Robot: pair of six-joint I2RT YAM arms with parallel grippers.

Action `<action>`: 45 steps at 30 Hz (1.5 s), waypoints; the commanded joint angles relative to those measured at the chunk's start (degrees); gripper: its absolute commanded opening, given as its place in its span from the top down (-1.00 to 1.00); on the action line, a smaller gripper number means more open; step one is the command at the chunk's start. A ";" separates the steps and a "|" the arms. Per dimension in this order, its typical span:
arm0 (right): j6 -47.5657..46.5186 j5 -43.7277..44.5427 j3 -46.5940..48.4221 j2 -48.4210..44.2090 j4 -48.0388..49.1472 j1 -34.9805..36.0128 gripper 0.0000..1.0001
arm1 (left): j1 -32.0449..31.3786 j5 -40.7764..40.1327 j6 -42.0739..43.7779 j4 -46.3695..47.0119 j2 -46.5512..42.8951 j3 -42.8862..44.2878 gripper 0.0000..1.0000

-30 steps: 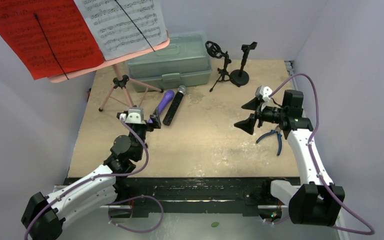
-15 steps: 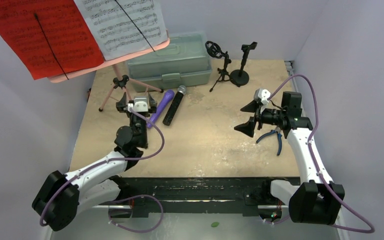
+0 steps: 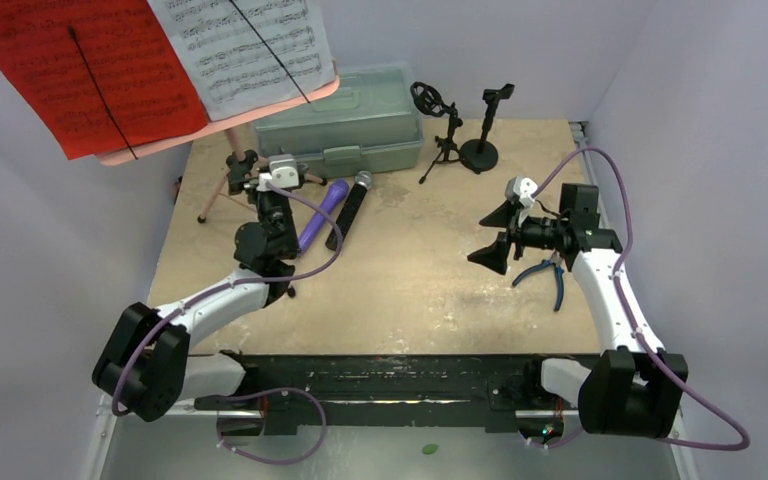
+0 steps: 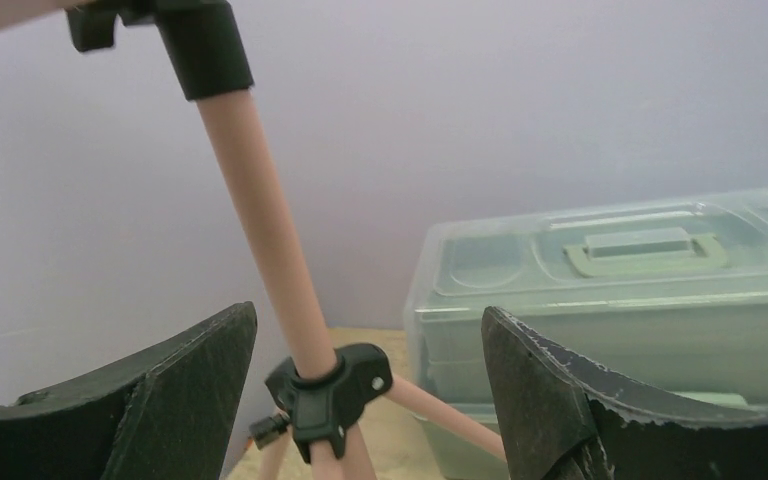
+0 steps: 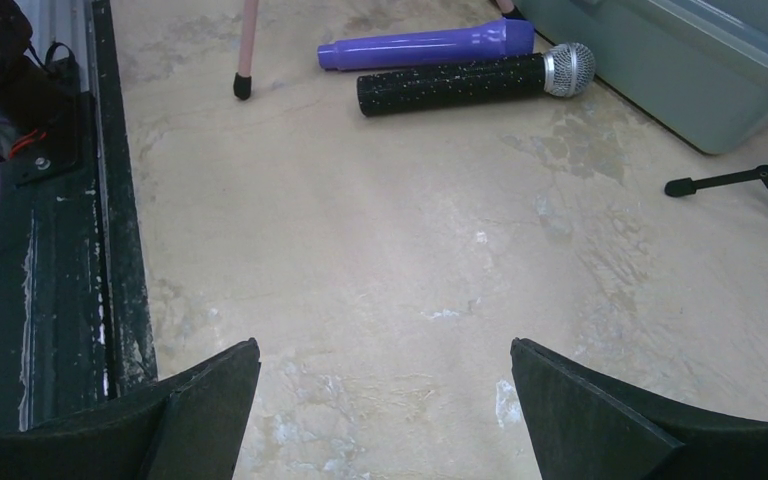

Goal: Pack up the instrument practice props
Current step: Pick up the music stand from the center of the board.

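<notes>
The pink tripod [image 3: 215, 194] stands at the back left, its pink tray [image 3: 260, 113] carrying a red sheet [image 3: 90, 70] and a white sheet [image 3: 245, 45]. My left gripper [image 3: 263, 178] is open right at the tripod's black hub [image 4: 328, 395]. The pole [image 4: 270, 230] rises between the two fingers, apart from both. A purple microphone [image 3: 328, 200] and a black silver-headed microphone [image 3: 348, 215] lie side by side on the table. Two small black mic mounts [image 3: 447, 125] [image 3: 485, 130] stand at the back. My right gripper [image 3: 490, 233] hovers open over bare table, holding nothing.
A grey-green plastic case [image 3: 345, 120] sits shut behind the microphones, just right of the tripod [image 4: 610, 300]. Blue-handled pliers [image 3: 550, 275] lie under my right arm. The right wrist view shows both microphones [image 5: 425, 47] [image 5: 470, 80], a tripod foot [image 5: 243, 85] and the table's black front rail [image 5: 110, 200].
My left arm has reached away from me, from beside the purple microphone up to the tripod hub, its jaws narrowing slightly. The right gripper has barely shifted.
</notes>
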 commanded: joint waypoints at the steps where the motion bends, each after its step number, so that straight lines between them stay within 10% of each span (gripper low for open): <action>1: -0.98 -1.59 2.54 1.15 -0.42 -0.19 -0.98 | 1.85 -1.91 7.46 7.09 2.49 4.25 -0.64; 12: -0.71 -1.06 2.76 4.03 -0.15 -0.19 -0.98 | 5.34 -3.61 14.91 10.35 8.62 8.86 -0.47; 28: -0.07 0.17 2.89 6.67 0.55 -0.32 -0.98 | 13.98 5.73 -1.93 5.40 10.85 11.93 -0.07; 45: 0.11 0.56 3.25 8.03 0.46 -0.63 -0.98 | 17.09 10.75 -9.65 12.48 11.17 10.21 0.97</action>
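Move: The pink pole of the music stand, at the bare stretch between its black leg hub and the black collar above, lies about 6 cm ahead of the left hand, 7 cm to its left and 2 cm higher. The purple microphone lies about 8 cm ahead and 4 cm right, the black one 10 cm ahead and 10 cm right, both some 31 cm below. The green case is roughly 27 cm ahead, 7 cm right, 24 cm down. From the right hand the pole spot is about 9 cm ahead, 42 cm left, 15 cm up. The left hand reaches some 7 cm left and 6 cm forward with a slight rise, swinging about 15 degrees counter-clockwise and then partly back as its fingers tip up a little, to bring the open fingers around the music stand's pole; they narrow all the way in and, over the last few centimetres, close to pinch the bare pole from both sides above the leg hub. Meanwhile the right hand, empty and wide open, sinks about 3 cm over the bare board, tipping slightly. ##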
